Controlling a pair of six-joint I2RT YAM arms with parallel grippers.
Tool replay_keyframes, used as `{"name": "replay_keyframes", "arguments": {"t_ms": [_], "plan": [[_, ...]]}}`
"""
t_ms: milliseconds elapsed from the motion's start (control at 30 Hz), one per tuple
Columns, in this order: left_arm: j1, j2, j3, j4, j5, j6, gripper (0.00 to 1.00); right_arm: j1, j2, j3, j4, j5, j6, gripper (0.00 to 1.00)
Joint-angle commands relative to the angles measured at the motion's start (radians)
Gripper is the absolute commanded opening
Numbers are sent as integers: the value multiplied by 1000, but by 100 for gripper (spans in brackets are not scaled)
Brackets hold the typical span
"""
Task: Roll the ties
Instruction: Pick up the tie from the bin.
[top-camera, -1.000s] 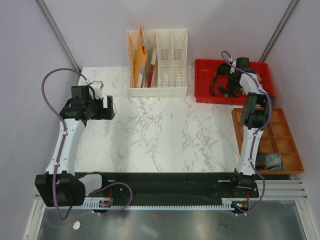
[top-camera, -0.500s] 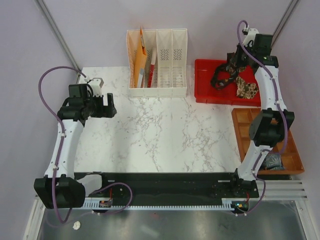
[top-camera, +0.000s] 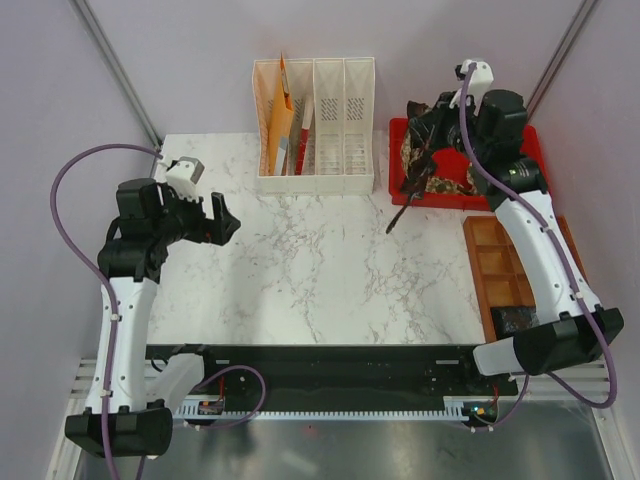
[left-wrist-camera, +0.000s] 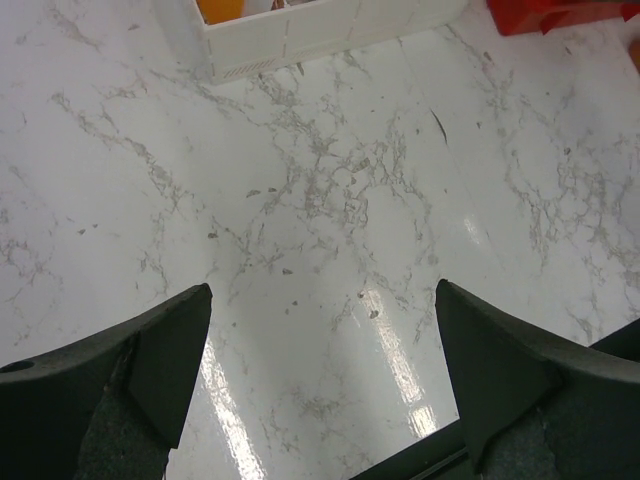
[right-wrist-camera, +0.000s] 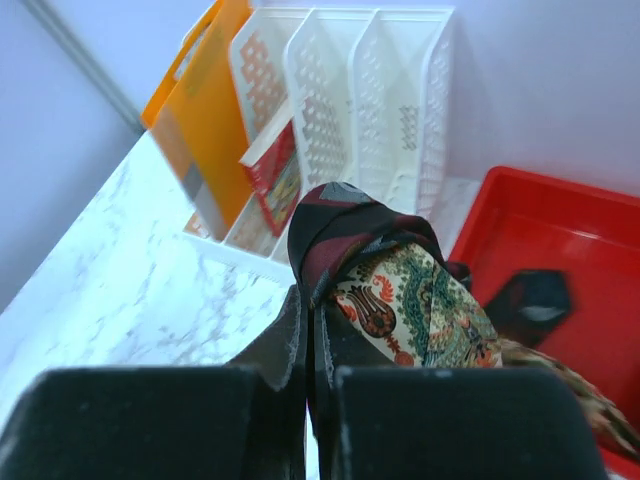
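My right gripper hangs above the left end of the red bin, shut on dark fabric. In the right wrist view the jaws pinch the dark maroon tie, which bunches just beyond them, with a paisley tie folded against it. A dark strand of the tie dangles down over the marble table. More paisley fabric lies in the bin. My left gripper is open above the table's left side, with only bare marble between its fingers.
A white file organizer with orange folders stands at the back centre, close to the left of the red bin. An orange compartment tray sits along the right edge, with a dark item in a near compartment.
The right gripper closed in the bin, then rose and swung left, lifting the ties with it. The left arm shifted slightly and stayed open.
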Motion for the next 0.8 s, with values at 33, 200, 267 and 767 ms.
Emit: {"name": "replay_keyframes", "arguments": {"t_ms": [33, 200, 267, 767], "plan": [[0, -20, -18, 23, 74, 50, 100, -26, 3, -99, 106, 220, -68, 0], [2, -3, -9, 23, 59, 70, 100, -166, 110, -53, 204, 258, -111, 0], [2, 2, -6, 23, 43, 76, 100, -209, 162, 32, 248, 258, -121, 0], [2, 49, -30, 5, -14, 76, 100, -240, 742, 388, 69, 107, -254, 12]]}}
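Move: The right hand holds the ties high up; the red bin's middle lies about 16 cm ahead of this hand, 22 cm to its right and some 37 cm below. The white file holder stands roughly 19 cm ahead, 14 cm left and 27 cm down. The wooden tray is around 16 cm back, 38 cm right and 39 cm below. From the left hand the bin's middle is some 30 cm ahead, 60 cm right and 25 cm lower. With the ties still pinched in its shut fingers, the right hand swings out over the red bin, some 20 cm forward and 17 cm to the right, while the wrist turns about 20 degrees clockwise. It sinks some 15 cm in all, half of that in a last quick drop as the sideways travel stops and eases slightly back left. ##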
